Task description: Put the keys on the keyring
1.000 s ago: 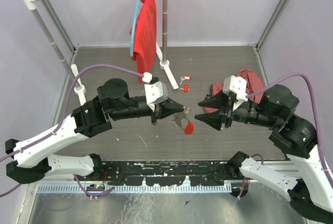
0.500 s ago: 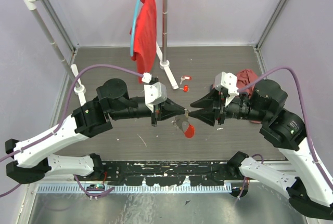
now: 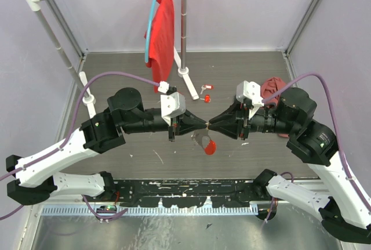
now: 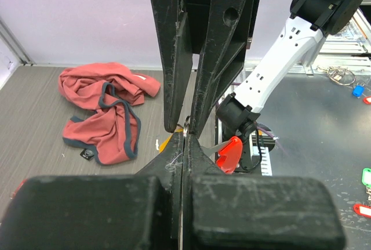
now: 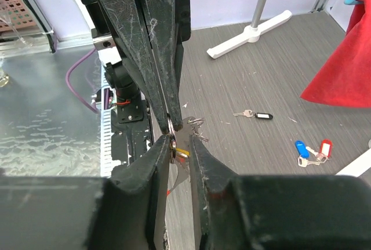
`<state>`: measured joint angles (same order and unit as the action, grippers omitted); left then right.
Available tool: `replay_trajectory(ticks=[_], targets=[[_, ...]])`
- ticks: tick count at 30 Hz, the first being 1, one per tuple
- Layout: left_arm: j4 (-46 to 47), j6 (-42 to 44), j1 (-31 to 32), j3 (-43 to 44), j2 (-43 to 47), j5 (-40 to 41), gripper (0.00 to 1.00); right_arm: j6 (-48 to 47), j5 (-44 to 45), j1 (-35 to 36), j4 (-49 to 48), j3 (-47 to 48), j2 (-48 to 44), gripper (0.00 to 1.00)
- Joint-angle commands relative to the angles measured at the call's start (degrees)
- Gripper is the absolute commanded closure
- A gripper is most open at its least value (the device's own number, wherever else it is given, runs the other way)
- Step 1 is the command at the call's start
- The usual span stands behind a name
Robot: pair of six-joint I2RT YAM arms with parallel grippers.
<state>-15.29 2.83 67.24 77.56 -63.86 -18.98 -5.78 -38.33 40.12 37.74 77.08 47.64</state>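
Note:
My left gripper (image 3: pixel 203 124) is shut on the keyring's metal loop and holds it above the table. The keyring's red plastic piece (image 3: pixel 209 145) hangs below; it also shows in the left wrist view (image 4: pixel 231 152). My right gripper (image 3: pixel 211 126) meets the left tip to tip. In the right wrist view its jaws (image 5: pixel 181 140) stand narrowly apart around the silvery loop (image 5: pixel 174 144), which rests against one finger. Keys lie on the table: a black-tagged one (image 5: pixel 259 115), blue- and red-tagged ones (image 5: pixel 313 148), only red-tagged ones also seen from the top (image 3: pixel 206 87).
A crumpled red cloth (image 3: pixel 278 87) lies behind my right arm, also in the left wrist view (image 4: pixel 104 111). A clothes rack with a red shirt (image 3: pixel 162 29) stands at the back; its white foot (image 5: pixel 249 32) rests on the floor. More tagged keys (image 4: pixel 357 90) lie on the dark surface.
My right gripper has moved left to meet the left gripper's tips and its jaws have narrowed from wide open. The left gripper and keyring have barely moved.

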Motion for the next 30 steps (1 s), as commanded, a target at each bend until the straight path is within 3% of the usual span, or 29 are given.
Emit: replay_trajectory(ticks=[1,9,13,19,30], targets=[[3.8,-0.7,0.1,-0.3,1.1,-1.4,1.00,0.3,-1.2,0.2,-2.3,-0.1,0.4,0.78],[4.3,-1.3,0.0,-0.4,0.9,-1.6,1.00,0.2,-3.0,0.2,-2.7,0.3,0.2,0.98],[4.3,-1.5,0.1,-0.5,0.9,-1.4,0.99,-1.0,-2.1,0.2,-0.2,2.0,0.3,0.99],[2.2,-0.9,0.1,-0.4,0.6,-0.1,0.68,-5.8,1.7,0.2,11.8,9.8,3.5,0.99],[-3.9,3.2,0.1,2.0,-2.9,4.3,0.46,-6.7,8.3,0.2,29.0,16.9,10.6,0.99]])
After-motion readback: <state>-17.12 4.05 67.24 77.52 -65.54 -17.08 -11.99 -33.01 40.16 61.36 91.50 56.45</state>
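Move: The keyring's wire loop sits right where the two hands meet: still pinched in the left fingertips, about 1 cm to the left hand's right, and some 1 cm to the right hand's left, between its half-closed fingers, level with both. From the right hand, the yellow key tag hangs roughly 3 cm below and 1 cm to the left, while the red grip of the grey piece hangs about 4 cm back, 1 cm to the left and 5 cm below. The right fingers close and pinch the keyring's wire; only then do the left fingers let go, opening to about half. The right hand then draws off to its right, away from the left fingertips, and sinks, each about 2 cm, its fingers tipping down some 15 degrees. The emptied left hand also sinks about 2 cm, edging forward. ##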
